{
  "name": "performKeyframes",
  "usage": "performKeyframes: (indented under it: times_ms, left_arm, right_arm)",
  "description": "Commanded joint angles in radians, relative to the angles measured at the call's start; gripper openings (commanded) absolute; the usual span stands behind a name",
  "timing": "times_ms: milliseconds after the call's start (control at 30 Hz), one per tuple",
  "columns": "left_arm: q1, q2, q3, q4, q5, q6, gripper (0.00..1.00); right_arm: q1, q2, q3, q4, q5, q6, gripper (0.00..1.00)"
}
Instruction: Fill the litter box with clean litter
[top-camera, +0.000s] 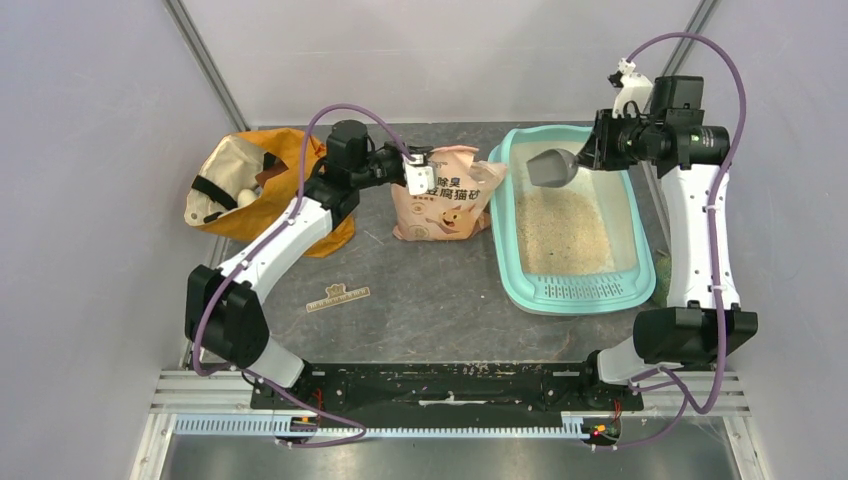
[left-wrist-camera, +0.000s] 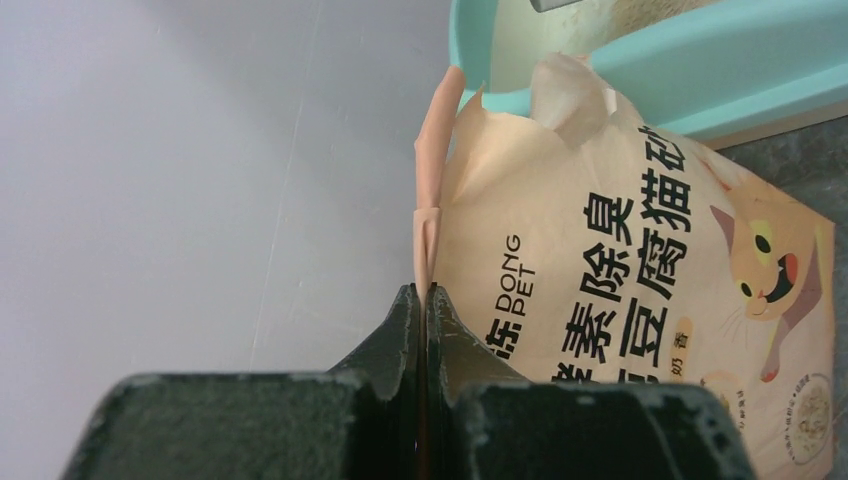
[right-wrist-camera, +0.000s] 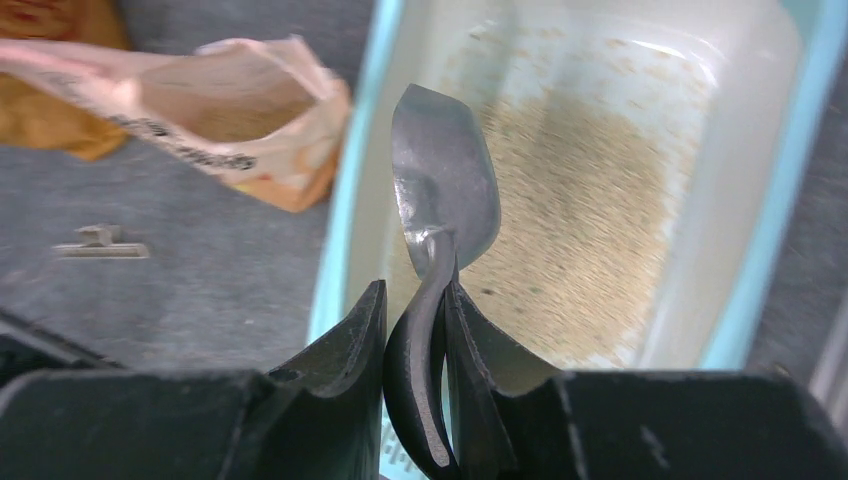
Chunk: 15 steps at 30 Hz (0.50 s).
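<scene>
The teal litter box (top-camera: 505, 250) lies at the right of the table, with a layer of pale beige clean litter (top-camera: 562, 232) on its cream floor. My right gripper (top-camera: 592, 150) is shut on the dark handle of a silver metal scoop (top-camera: 550, 168), which hangs over the box's far left corner. In the right wrist view the scoop (right-wrist-camera: 445, 180) points out over the litter (right-wrist-camera: 590, 220). My left gripper (top-camera: 428, 170) is shut on the top edge of the peach-pink pouch (top-camera: 445, 195), which stands open just left of the box. That edge runs between the left gripper (left-wrist-camera: 422, 292) jaws.
An orange fabric bag (top-camera: 255, 185) slumps at the far left of the grey table. A small tan flat piece (top-camera: 338, 297) lies in front of the pouch. Pale walls close in on both sides, and the box's perforated lip (top-camera: 585, 290) faces the arm bases.
</scene>
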Motion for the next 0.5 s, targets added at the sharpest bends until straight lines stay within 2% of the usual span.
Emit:
performKeyframes:
  times_ms: [0, 200, 467]
  left_arm:
    - [0.040, -0.031, 0.034, 0.056, -0.120, 0.019, 0.02]
    - [0.081, -0.054, -0.015, 0.084, -0.157, 0.018, 0.02]
    - [0.090, -0.094, -0.081, 0.128, -0.159, -0.007, 0.02]
  right_arm:
    - [-0.009, -0.037, 0.059, 0.054, -0.314, 0.098, 0.00]
    - [0.020, -0.077, -0.092, 0.081, -0.627, 0.272, 0.00]
    - [0.278, -0.102, -0.347, 0.221, -0.624, 0.308, 0.00]
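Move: Over the litter box, its middle roughly 25 cm below and only a couple of centimetres ahead, the right hand holds the scoop by its handle. The litter bag's middle lies about 25 cm to this hand's left, 1 cm ahead and 14 cm lower. The left hand already pinches the bag's top; the bag's middle is about 4 cm to its right, 2 cm back and 13 cm below, the litter box some 29 cm to its right, 1 cm back. Swinging the scoop out of the litter box towards the litter bag, the right hand sweeps about 14 cm left and 8 cm back, arcing up a few centimetres and down again. Its left side rolls up some 30 degrees as it turns counter-clockwise, grip kept. The left hand, still pinching the bag's top, draws it left and a little forward, turning slightly counter-clockwise. ##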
